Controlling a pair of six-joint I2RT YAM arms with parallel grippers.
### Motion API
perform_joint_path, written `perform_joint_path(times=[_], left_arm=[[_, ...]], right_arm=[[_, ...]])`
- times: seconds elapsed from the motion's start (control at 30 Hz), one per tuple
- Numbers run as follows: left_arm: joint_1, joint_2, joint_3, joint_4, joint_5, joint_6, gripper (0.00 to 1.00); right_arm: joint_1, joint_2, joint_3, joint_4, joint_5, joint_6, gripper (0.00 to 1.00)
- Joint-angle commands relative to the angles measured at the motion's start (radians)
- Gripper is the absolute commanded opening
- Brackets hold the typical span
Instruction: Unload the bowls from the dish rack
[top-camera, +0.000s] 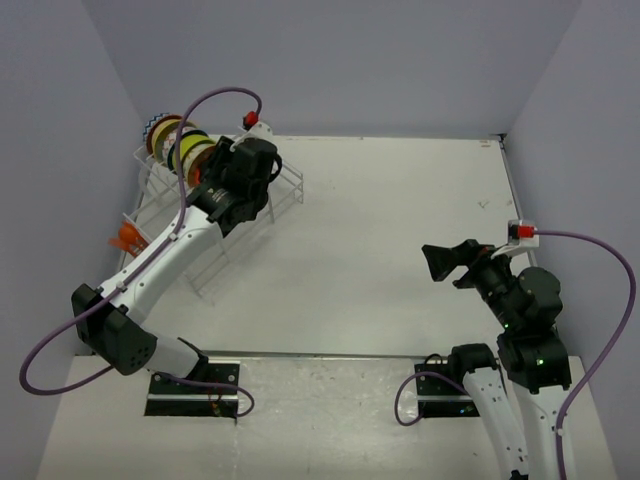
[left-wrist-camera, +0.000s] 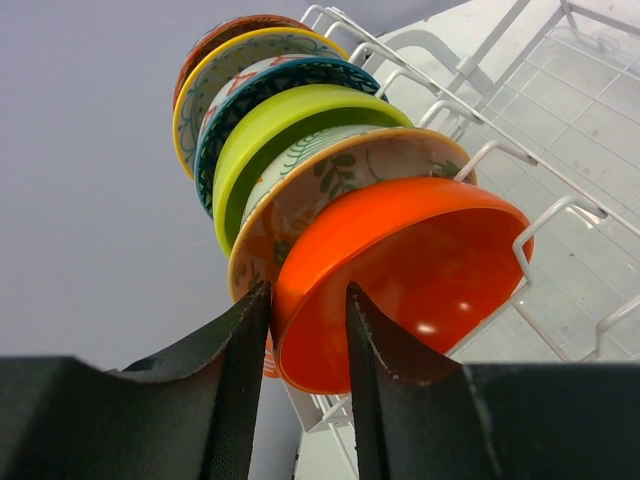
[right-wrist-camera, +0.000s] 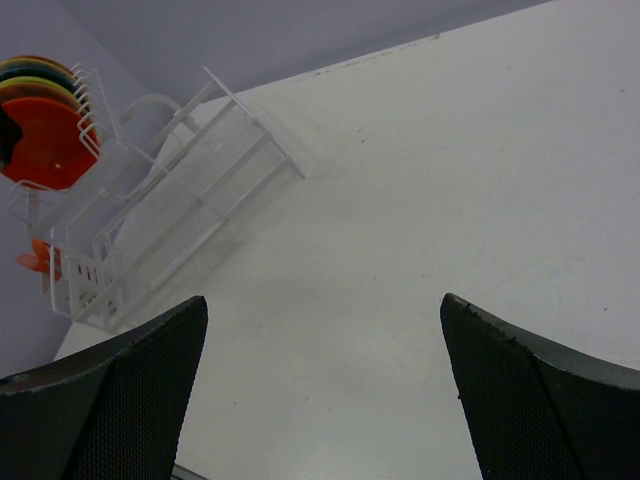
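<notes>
The dish rack (top-camera: 290, 186) (left-wrist-camera: 560, 130) (right-wrist-camera: 170, 230) stands at the far left of the table with several bowls (top-camera: 180, 145) upright in a row at its far end. Nearest my left wrist camera is the plain orange-red bowl (left-wrist-camera: 420, 270). Behind it come a leaf-patterned one (left-wrist-camera: 340, 175), the lime-green one (left-wrist-camera: 280, 120) and patterned ones. My left gripper (left-wrist-camera: 308, 290) (top-camera: 208, 170) straddles the orange-red bowl's rim. One finger is against its outer wall and the other is inside it, with a gap still showing. My right gripper (right-wrist-camera: 325, 305) (top-camera: 437, 262) hangs wide open over bare table at the right.
A small orange thing (top-camera: 128, 238) (right-wrist-camera: 35, 255) sits at the rack's near left end. Grey walls close the table on the left, back and right. The rack's near rows of dividers hold nothing.
</notes>
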Motion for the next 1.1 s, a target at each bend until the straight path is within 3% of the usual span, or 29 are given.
perform_joint_path(times=[0.0, 0.13, 0.53, 1.07], left_arm=[[0.006, -0.007, -0.022, 0.066, -0.027, 0.031, 0.36], [0.007, -0.004, -0.022, 0.071, -0.025, 0.036, 0.21], [0.003, -0.012, -0.022, 0.111, -0.047, 0.091, 0.04], [-0.028, -0.013, -0.014, 0.198, -0.128, 0.172, 0.0]], right_arm=[[-0.001, 0.021, 0.002, 0.048, -0.034, -0.012, 0.99], [0.001, 0.019, 0.002, 0.047, -0.031, -0.012, 0.99], [-0.001, 0.016, 0.0, 0.054, -0.032, -0.005, 0.99], [0.001, 0.016, 0.0, 0.065, -0.021, 0.005, 0.99]])
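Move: The left hand's half-open fingers already straddle the near-left rim of the orange bowl, whose middle is about 4 cm ahead, 3 cm to the right and 2 cm below. The patterned bowl nests behind it, some 7 cm straight ahead and 2 cm down; the green bowl stands about 10 cm ahead, 4 cm left and 2 cm down. From the idle right hand, the orange bowl lies roughly 21 cm ahead and 46 cm left, nearly level. The left hand shuts its fingers from a bit over a third open to almost closed, pinching the orange bowl's near-left rim with one finger inside the bowl and the other outside, while it eases about 1 cm to its left and rolls slightly, its left side rising. With the rim held, it starts to draw upward, about 1 cm in all and mostly at the very end, the roll reaching some 10 degrees. ##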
